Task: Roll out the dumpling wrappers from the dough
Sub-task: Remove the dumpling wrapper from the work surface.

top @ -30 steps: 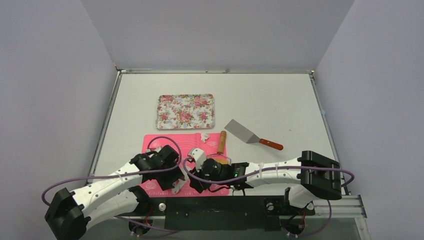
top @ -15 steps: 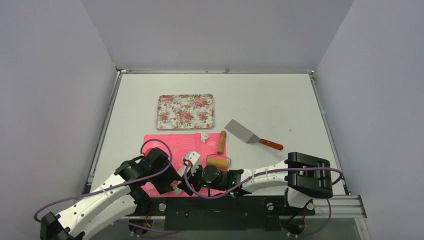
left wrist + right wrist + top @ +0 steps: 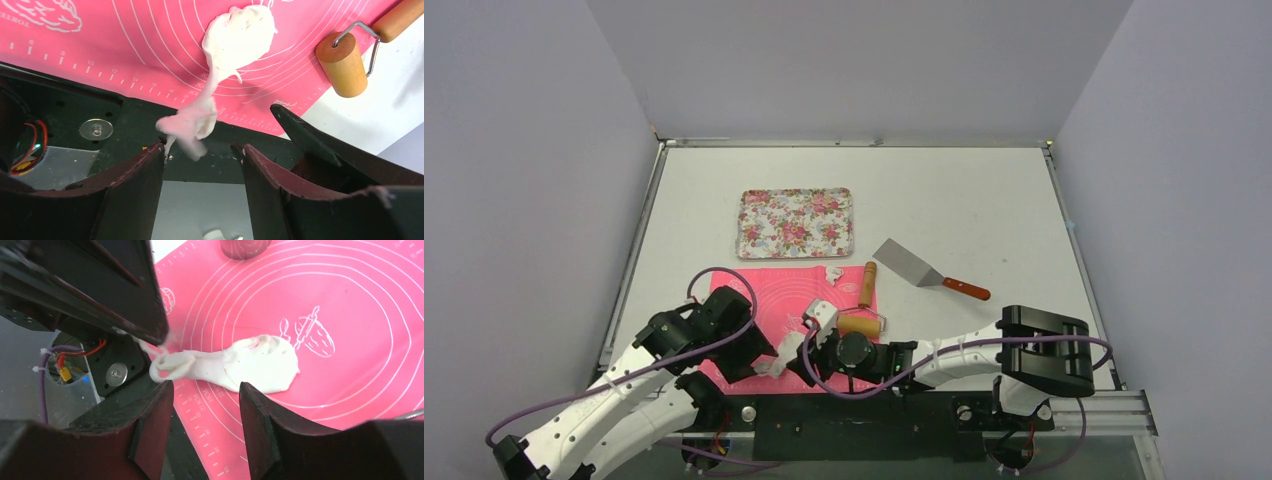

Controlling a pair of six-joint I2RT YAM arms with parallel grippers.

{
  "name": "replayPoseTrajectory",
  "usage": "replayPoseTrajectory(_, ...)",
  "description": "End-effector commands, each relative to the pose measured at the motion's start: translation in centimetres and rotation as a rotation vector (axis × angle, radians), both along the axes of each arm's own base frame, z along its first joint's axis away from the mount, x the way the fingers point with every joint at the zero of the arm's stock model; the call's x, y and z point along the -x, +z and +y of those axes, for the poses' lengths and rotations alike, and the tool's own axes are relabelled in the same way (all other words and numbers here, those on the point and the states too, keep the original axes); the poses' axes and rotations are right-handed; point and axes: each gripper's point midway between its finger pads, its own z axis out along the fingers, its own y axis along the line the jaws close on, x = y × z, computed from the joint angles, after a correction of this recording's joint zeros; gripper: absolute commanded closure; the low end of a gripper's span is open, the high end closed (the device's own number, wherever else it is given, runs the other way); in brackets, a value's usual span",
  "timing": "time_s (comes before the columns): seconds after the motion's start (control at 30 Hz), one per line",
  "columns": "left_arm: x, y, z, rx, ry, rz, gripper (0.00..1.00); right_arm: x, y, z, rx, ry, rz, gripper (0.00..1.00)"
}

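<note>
A flattened white dough patch [image 3: 241, 36] lies on the pink mat [image 3: 125, 45]. A thin strand runs from it over the mat's front edge to a lump [image 3: 187, 125] stuck on one tip of my left gripper [image 3: 202, 150], which is open. In the right wrist view the patch [image 3: 260, 362] lies just ahead of my open, empty right gripper [image 3: 205, 390]. From above, the left gripper [image 3: 767, 363] and right gripper [image 3: 809, 345] sit close together at the mat's near edge. No separate round wrapper is in view.
A wooden rolling pin [image 3: 864, 300] lies at the mat's right edge. A metal spatula [image 3: 919, 265] lies right of it, and a floral tray [image 3: 795, 222] sits behind the mat. A dough scrap [image 3: 834, 272] lies at the mat's back edge. A metal ring cutter [image 3: 245, 246] stands on the mat.
My left arm has drawn back to the left, stretching the dough strand off the mat's front edge. My right gripper has shifted left and nearer.
</note>
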Motion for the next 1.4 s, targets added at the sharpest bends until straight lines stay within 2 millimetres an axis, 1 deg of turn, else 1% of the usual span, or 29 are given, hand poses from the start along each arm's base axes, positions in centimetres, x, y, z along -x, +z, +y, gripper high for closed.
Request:
replayPoseTrajectory(0.0, 0.0, 1.6, 1.6, -0.059, 0.0, -0.03, 0.46, -0.8, 1.8, -0.3, -0.086, -0.051, 0.017, 0.53)
replayPoseTrajectory(0.1, 0.3, 2.1, 1.7, -0.06, -0.008, -0.027, 0.45, -0.8, 1.9, -0.4, -0.11, -0.055, 0.034, 0.53)
replayPoseTrajectory(0.2, 0.3, 2.2, 1.8, -0.06, -0.019, -0.031, 0.45, -1.1, 1.8, -0.6, -0.113, -0.067, 0.042, 0.53)
replayPoseTrajectory(0.3, -0.1, 2.4, 0.8, -0.028, -0.066, -0.044, 0.45, -1.1, 2.0, -0.9, -0.121, -0.069, 0.057, 0.53)
replayPoseTrajectory(0.37, -0.3, 2.8, 0.5, -0.031, -0.097, -0.047, 0.45, -1.2, 2.1, -1.2, -0.131, -0.077, 0.069, 0.54)
replayPoseTrajectory(0.4, -0.3, 3.3, 0.3, -0.018, -0.113, -0.05, 0.45, -1.5, 2.5, -1.4, -0.143, -0.088, 0.071, 0.54)
replayPoseTrajectory(0.43, -0.3, 3.4, 0.1, -0.02, -0.14, -0.052, 0.45, -1.8, 2.2, -1.9, -0.143, -0.105, 0.083, 0.54)
replayPoseTrajectory(0.47, -0.5, 3.7, -0.4, -0.002, -0.156, -0.061, 0.45, -2.0, 2.8, -2.1, -0.163, -0.113, 0.089, 0.54)
replayPoseTrajectory(0.5, -0.7, 3.6, -0.6, 0.001, -0.179, -0.066, 0.45, -2.4, 2.6, -2.6, -0.167, -0.132, 0.103, 0.54)
replayPoseTrajectory(0.53, -0.8, 3.4, -1.4, 0.028, -0.199, -0.07, 0.45, -2.7, 3.3, -3.0, -0.185, -0.148, 0.103, 0.54)
replayPoseTrajectory(0.57, -1.0, 3.1, -1.8, 0.034, -0.221, -0.063, 0.45, -3.2, 3.0, -3.7, -0.181, -0.17, 0.111, 0.54)
replayPoseTrajectory(0.67, -1.3, 0.8, -3.7, 0.076, -0.276, -0.026, 0.45, -4.3, 3.7, -5.9, -0.173, -0.246, 0.097, 0.54)
replayPoseTrajectory(0.7, -1.2, 0.2, -3.8, 0.073, -0.293, -0.015, 0.45, -4.9, 3.7, -6.5, -0.169, -0.27, 0.092, 0.54)
replayPoseTrajectory(0.73, -1.2, -0.8, -4.3, 0.077, -0.307, -0.001, 0.45, -5.2, 3.8, -7.4, -0.161, -0.295, 0.087, 0.53)
replayPoseTrajectory(0.77, -1.0, -1.7, -4.2, 0.069, -0.319, 0.016, 0.45, -5.7, 4.3, -8.0, -0.173, -0.317, 0.082, 0.53)
replayPoseTrajectory(0.8, -1.2, -2.2, -4.7, 0.073, -0.341, 0.019, 0.45, -6.0, 3.7, -8.7, -0.151, -0.333, 0.08, 0.53)
replayPoseTrajectory(0.83, -1.1, -2.8, -4.7, 0.062, -0.347, 0.031, 0.45, -6.5, 4.1, -9.2, -0.16, -0.35, 0.076, 0.53)
replayPoseTrajectory(0.87, -1.2, -3.6, -4.5, 0.03, -0.35, 0.049, 0.45, -6.9, 3.6, -9.8, -0.141, -0.366, 0.075, 0.53)
replayPoseTrajectory(0.9, -1.2, -3.9, -4.3, 0.012, -0.352, 0.057, 0.45, -7.1, 3.8, -10.0, -0.143, -0.369, 0.073, 0.53)
replayPoseTrajectory(0.93, -1.3, -4.6, -4.1, -0.022, -0.356, 0.075, 0.45, -7.2, 3.5, -10.3, -0.126, -0.372, 0.069, 0.53)
replayPoseTrajectory(1.0, -1.7, -5.2, -4.2, -0.057, -0.364, 0.088, 0.45, -7.2, 3.5, -10.4, -0.111, -0.365, 0.064, 0.53)
replayPoseTrajectory(1.03, -2.2, -5.1, -4.4, -0.066, -0.365, 0.075, 0.45, -7.2, 3.5, -10.4, -0.106, -0.359, 0.064, 0.53)
replayPoseTrajectory(1.1, -2.5, -5.6, -4.6, -0.107, -0.383, 0.086, 0.45, -7.1, 3.5, -10.4, -0.099, -0.354, 0.063, 0.53)
replayPoseTrajectory(1.2, -2.8, -6.1, -4.4, -0.168, -0.403, 0.092, 0.45, -7.2, 3.3, -10.5, -0.092, -0.353, 0.057, 0.53)
replayPoseTrajectory(1.27, -2.9, -6.5, -3.9, -0.227, -0.423, 0.1, 0.45, -7.2, 3.2, -10.7, -0.086, -0.354, 0.054, 0.53)
replayPoseTrajectory(1.3, -2.7, -7.0, -3.3, -0.277, -0.437, 0.115, 0.45, -7.2, 3.1, -10.7, -0.078, -0.347, 0.046, 0.53)
replayPoseTrajectory(1.37, -2.8, -7.5, -2.5, -0.339, -0.468, 0.126, 0.45, -7.0, 3.1, -10.3, -0.073, -0.319, 0.033, 0.53)
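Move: The dumpling wrapper's flat part lies about 5 cm ahead, 6 cm right and 9 cm below the left hand, its stretched tail already clinging to one half-open left finger. From the right hand it is some 5 cm ahead, 3 cm left and 8 cm down. The rolling pin's roller sits about 10 cm ahead and 10 cm right of the right hand, 6 cm down; a dough scrap lies roughly 21 cm ahead and 5 cm right, 7 cm down. Bring the left gripper up a touch, then about 3 cm right and some 9 cm down towards the wrapper, turning clockwise roughly 25 degrees, fingers half open with the dough tail still stuck to one. Meanwhile draw the empty right gripper away from the wrapper, right and forward to the rolling pin's roller, turning about 20 degrees clockwise. ##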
